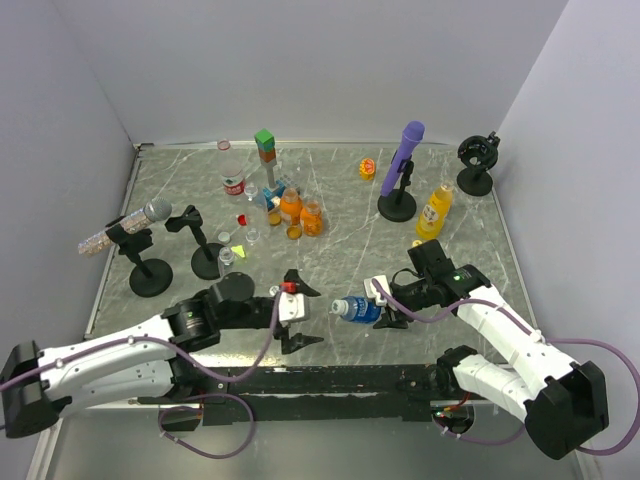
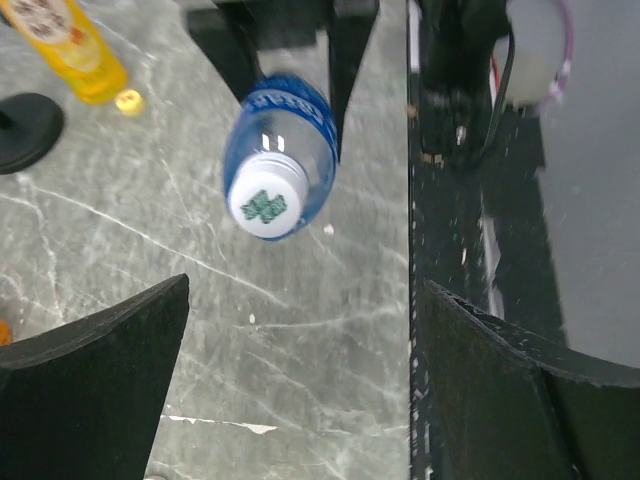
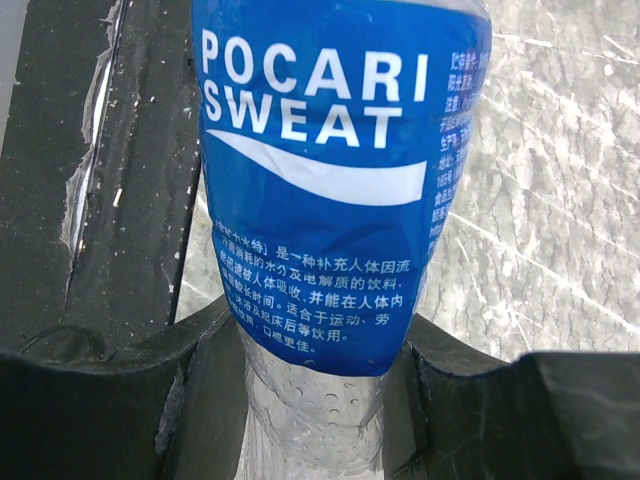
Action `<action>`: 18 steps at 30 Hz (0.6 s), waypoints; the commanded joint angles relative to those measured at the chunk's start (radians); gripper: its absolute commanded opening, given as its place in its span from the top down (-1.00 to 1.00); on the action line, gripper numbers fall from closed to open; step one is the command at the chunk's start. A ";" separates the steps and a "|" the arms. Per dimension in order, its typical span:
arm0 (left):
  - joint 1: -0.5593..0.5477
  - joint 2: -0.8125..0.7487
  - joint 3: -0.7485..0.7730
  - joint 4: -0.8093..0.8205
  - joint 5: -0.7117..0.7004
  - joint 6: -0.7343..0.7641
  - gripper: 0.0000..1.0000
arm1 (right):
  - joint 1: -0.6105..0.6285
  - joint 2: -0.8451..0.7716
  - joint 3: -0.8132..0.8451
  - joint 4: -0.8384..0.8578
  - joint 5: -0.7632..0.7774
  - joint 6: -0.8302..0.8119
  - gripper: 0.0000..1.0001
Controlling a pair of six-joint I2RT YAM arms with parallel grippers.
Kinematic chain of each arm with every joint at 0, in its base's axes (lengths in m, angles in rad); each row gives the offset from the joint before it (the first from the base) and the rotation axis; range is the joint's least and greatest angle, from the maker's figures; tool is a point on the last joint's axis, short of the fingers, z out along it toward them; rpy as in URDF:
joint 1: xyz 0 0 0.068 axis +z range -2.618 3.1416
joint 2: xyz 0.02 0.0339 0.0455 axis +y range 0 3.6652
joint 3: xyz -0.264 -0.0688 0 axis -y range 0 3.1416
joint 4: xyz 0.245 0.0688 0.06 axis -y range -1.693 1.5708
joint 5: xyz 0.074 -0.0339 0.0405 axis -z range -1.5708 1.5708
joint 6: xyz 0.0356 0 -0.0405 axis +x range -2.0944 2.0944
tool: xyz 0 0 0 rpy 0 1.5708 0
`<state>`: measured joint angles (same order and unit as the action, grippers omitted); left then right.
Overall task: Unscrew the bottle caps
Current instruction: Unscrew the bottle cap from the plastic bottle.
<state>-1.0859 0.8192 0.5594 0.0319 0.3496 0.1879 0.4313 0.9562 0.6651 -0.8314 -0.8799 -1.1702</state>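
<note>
A squat blue-labelled bottle (image 1: pixel 360 310) lies sideways above the table's near edge, with my right gripper (image 1: pixel 392 308) shut round its clear lower body (image 3: pixel 320 410). The label (image 3: pixel 330 180) reads Pocari Sweat. Its white bottle cap (image 2: pixel 265 200) sits on the neck and points at my left gripper (image 1: pixel 303 314). That gripper is open wide, a short way off the cap, with only bare table between its fingers (image 2: pixel 100 380). Other bottles (image 1: pixel 290 205) stand grouped at the back, and a yellow juice bottle (image 1: pixel 435 212) stands at the right.
A purple microphone (image 1: pixel 403 160) on a black stand, a grey microphone (image 1: pixel 150 212), several black stands (image 1: pixel 208 262) and stacked green and orange blocks (image 1: pixel 265 145) stand around. Loose caps, red (image 1: pixel 242 219) and yellow (image 1: pixel 238 250), lie mid-left. A black rail (image 2: pixel 470 300) runs along the near edge.
</note>
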 commanded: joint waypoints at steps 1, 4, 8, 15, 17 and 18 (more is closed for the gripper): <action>-0.015 0.078 0.076 0.034 0.052 0.137 -0.93 | -0.005 0.004 0.013 -0.006 -0.033 -0.034 0.63; -0.019 0.119 0.091 0.063 0.035 0.140 -0.86 | -0.005 0.003 0.010 -0.005 -0.034 -0.039 0.63; -0.020 0.155 0.103 0.106 0.028 0.119 -0.71 | -0.005 0.003 0.011 -0.008 -0.036 -0.040 0.63; -0.020 0.215 0.126 0.128 0.029 0.090 -0.33 | -0.005 0.000 0.010 -0.008 -0.036 -0.042 0.63; -0.020 0.225 0.131 0.134 0.026 0.085 -0.27 | -0.005 0.000 0.010 -0.009 -0.036 -0.043 0.63; -0.023 0.230 0.131 0.138 0.023 0.082 -0.25 | -0.005 0.000 0.010 -0.009 -0.036 -0.043 0.63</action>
<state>-1.1004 1.0325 0.6456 0.1097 0.3618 0.2832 0.4313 0.9577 0.6651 -0.8349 -0.8799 -1.1778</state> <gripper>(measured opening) 0.645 0.505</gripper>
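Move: The white cap of the blue-labelled plastic bottle lies about 6 cm to the left hand's right, 2 cm farther out and nearly level with it. The bottle body slants down from there, its middle some 13 cm right, 2 cm farther out and 5 cm lower. The yellow bottle stands roughly 24 cm right, 23 cm farther out and 8 cm lower. From the right hand, the cap is about 12 cm left, straight across and 9 cm higher. Rightward by some 3.5 cm, with a lesser drift forward, the left hand eases in on the cap end of the bottle; it first sinks about 1.5 cm and then creeps up slightly. Its wide-open fingers close by about a third as they come to either side of the cap, wrist hardly turning. The right hand stays in place and keeps its grip on the bottle. ##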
